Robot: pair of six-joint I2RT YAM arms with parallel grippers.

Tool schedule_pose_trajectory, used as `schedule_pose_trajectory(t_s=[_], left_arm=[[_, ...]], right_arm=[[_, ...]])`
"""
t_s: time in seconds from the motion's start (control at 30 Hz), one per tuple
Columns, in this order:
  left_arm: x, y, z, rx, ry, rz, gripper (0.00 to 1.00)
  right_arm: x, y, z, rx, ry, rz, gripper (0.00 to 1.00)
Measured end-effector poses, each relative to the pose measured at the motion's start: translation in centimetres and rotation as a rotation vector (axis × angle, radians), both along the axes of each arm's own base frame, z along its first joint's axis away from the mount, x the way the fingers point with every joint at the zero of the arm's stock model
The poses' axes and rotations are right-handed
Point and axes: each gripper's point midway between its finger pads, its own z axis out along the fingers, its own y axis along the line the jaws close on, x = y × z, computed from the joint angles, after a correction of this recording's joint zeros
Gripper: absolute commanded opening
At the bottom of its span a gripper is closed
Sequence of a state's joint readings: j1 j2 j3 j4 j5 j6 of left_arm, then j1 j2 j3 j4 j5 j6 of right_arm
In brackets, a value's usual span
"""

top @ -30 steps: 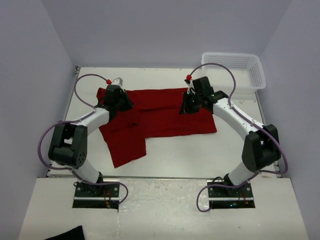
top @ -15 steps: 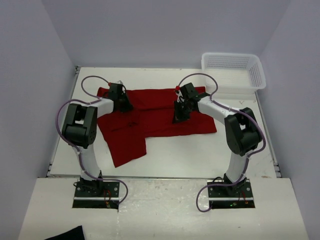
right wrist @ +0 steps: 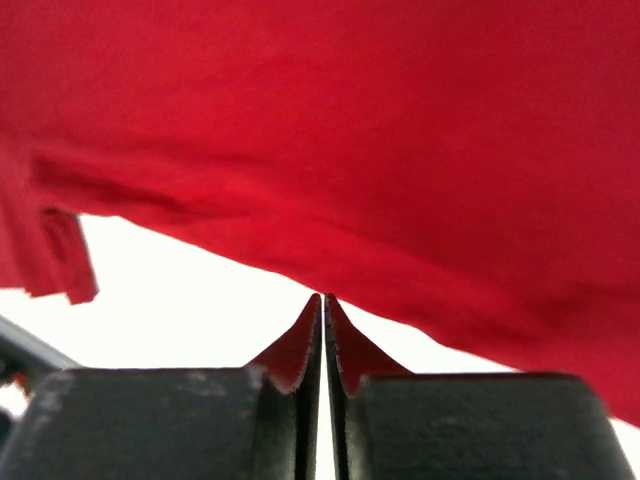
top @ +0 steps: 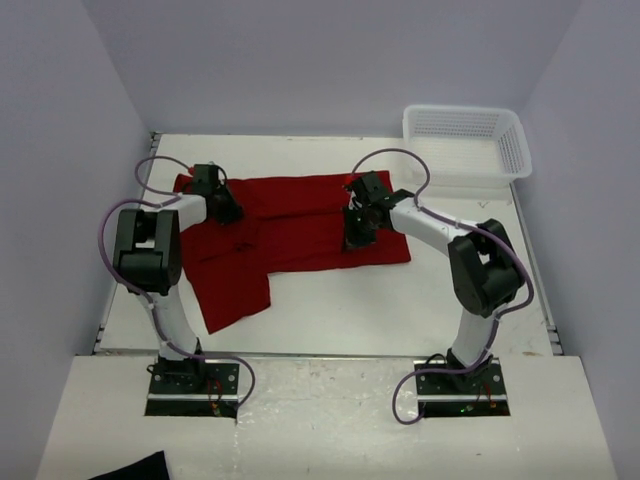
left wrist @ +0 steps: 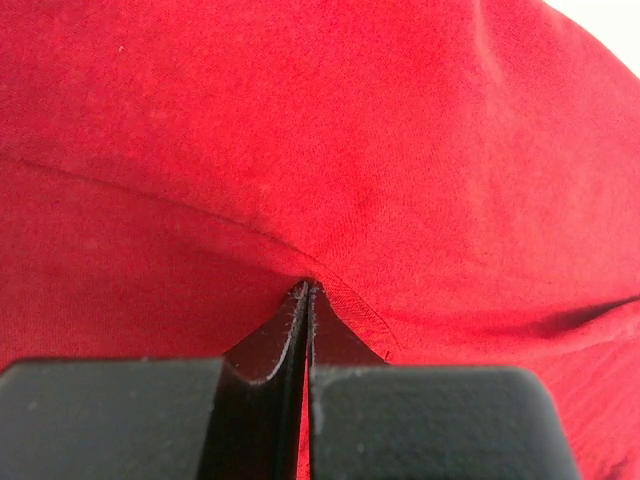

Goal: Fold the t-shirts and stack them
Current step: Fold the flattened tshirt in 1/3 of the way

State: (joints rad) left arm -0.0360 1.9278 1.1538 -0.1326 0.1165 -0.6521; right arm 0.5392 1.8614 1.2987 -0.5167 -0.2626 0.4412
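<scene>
One dark red t-shirt (top: 300, 225) lies spread across the middle of the table, with a sleeve flap hanging toward the near left (top: 235, 295). My left gripper (top: 222, 205) is low on its far left part. In the left wrist view, that gripper (left wrist: 305, 292) is shut with its tips pinching the cloth (left wrist: 330, 130) beside a hem seam. My right gripper (top: 354, 234) hovers over the shirt's right half. In the right wrist view, the right gripper (right wrist: 323, 297) is shut and its tips point at the edge of the red cloth (right wrist: 400, 150), with white table below.
A white mesh basket (top: 466, 122) stands at the far right corner of the table. A black cloth scrap (top: 130, 468) lies off the table at the near left. Both arm bases are bolted at the near edge, with purple cables looping beside them.
Both arms have drawn in and their grippers have moved left. The shirt has slid left with them, its right edge pulling away from the basket side.
</scene>
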Motion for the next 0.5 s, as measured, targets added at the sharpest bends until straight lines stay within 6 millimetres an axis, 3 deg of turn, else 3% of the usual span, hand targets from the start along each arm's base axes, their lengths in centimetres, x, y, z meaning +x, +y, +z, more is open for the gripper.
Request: schedule_pose_trajectory(t_s=[0.07, 0.1, 0.17, 0.23, 0.27, 0.33, 0.37, 0.5], left_arm=[[0.4, 0.2, 0.0, 0.003, 0.003, -0.008, 0.00], [0.6, 0.2, 0.1, 0.005, 0.002, -0.013, 0.00], [0.8, 0.3, 0.1, 0.013, -0.003, -0.024, 0.00], [0.8, 0.3, 0.2, 0.020, -0.008, -0.032, 0.04], [0.7, 0.4, 0.2, 0.025, -0.013, -0.033, 0.12], [0.0, 0.8, 0.6, 0.045, -0.023, -0.031, 0.20], [-0.5, 0.9, 1.1, 0.054, -0.029, -0.028, 0.28], [-1.2, 1.6, 5.3, 0.084, -0.123, -0.008, 0.39]], right_arm=[[0.5, -1.0, 0.7, -0.038, -0.044, -0.034, 0.15], [0.8, -1.5, 1.1, -0.057, -0.065, -0.054, 0.31], [1.2, -2.9, 1.8, -0.102, -0.105, -0.106, 0.40], [1.4, -4.7, 2.4, -0.127, -0.125, -0.158, 0.44], [1.4, -5.8, 2.5, -0.132, -0.125, -0.189, 0.45], [1.6, -7.7, 2.4, -0.139, -0.118, -0.242, 0.45], [1.7, -9.6, 2.2, -0.150, -0.107, -0.300, 0.45], [1.4, -13.4, 0.9, -0.191, -0.067, -0.419, 0.49]])
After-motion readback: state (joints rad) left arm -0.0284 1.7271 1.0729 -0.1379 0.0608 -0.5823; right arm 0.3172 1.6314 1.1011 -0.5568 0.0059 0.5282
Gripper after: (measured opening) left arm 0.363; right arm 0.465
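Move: The near hem corner of the t-shirt lies roughly 16 cm to the right hand's right, level with it fore and aft and about 3 cm below; the shirt's far hem corner is some 23 cm ahead and 10 cm right. The left hand, shut and down on the cloth, has the near sleeve about 21 cm back and 1 cm left, and a small ruck 6 cm back and 2 cm right. Sweeping about 13 cm to its right along the t-shirt's near edge towards the near hem corner, the right hand arcs up a couple of centimetres and sinks again, turns some 25 degrees clockwise and opens its fingers about halfway. The left hand, still pressing on the cloth at first, nudges forward slightly, then comes free, rising about 5 cm with fingers opening roughly a third. ##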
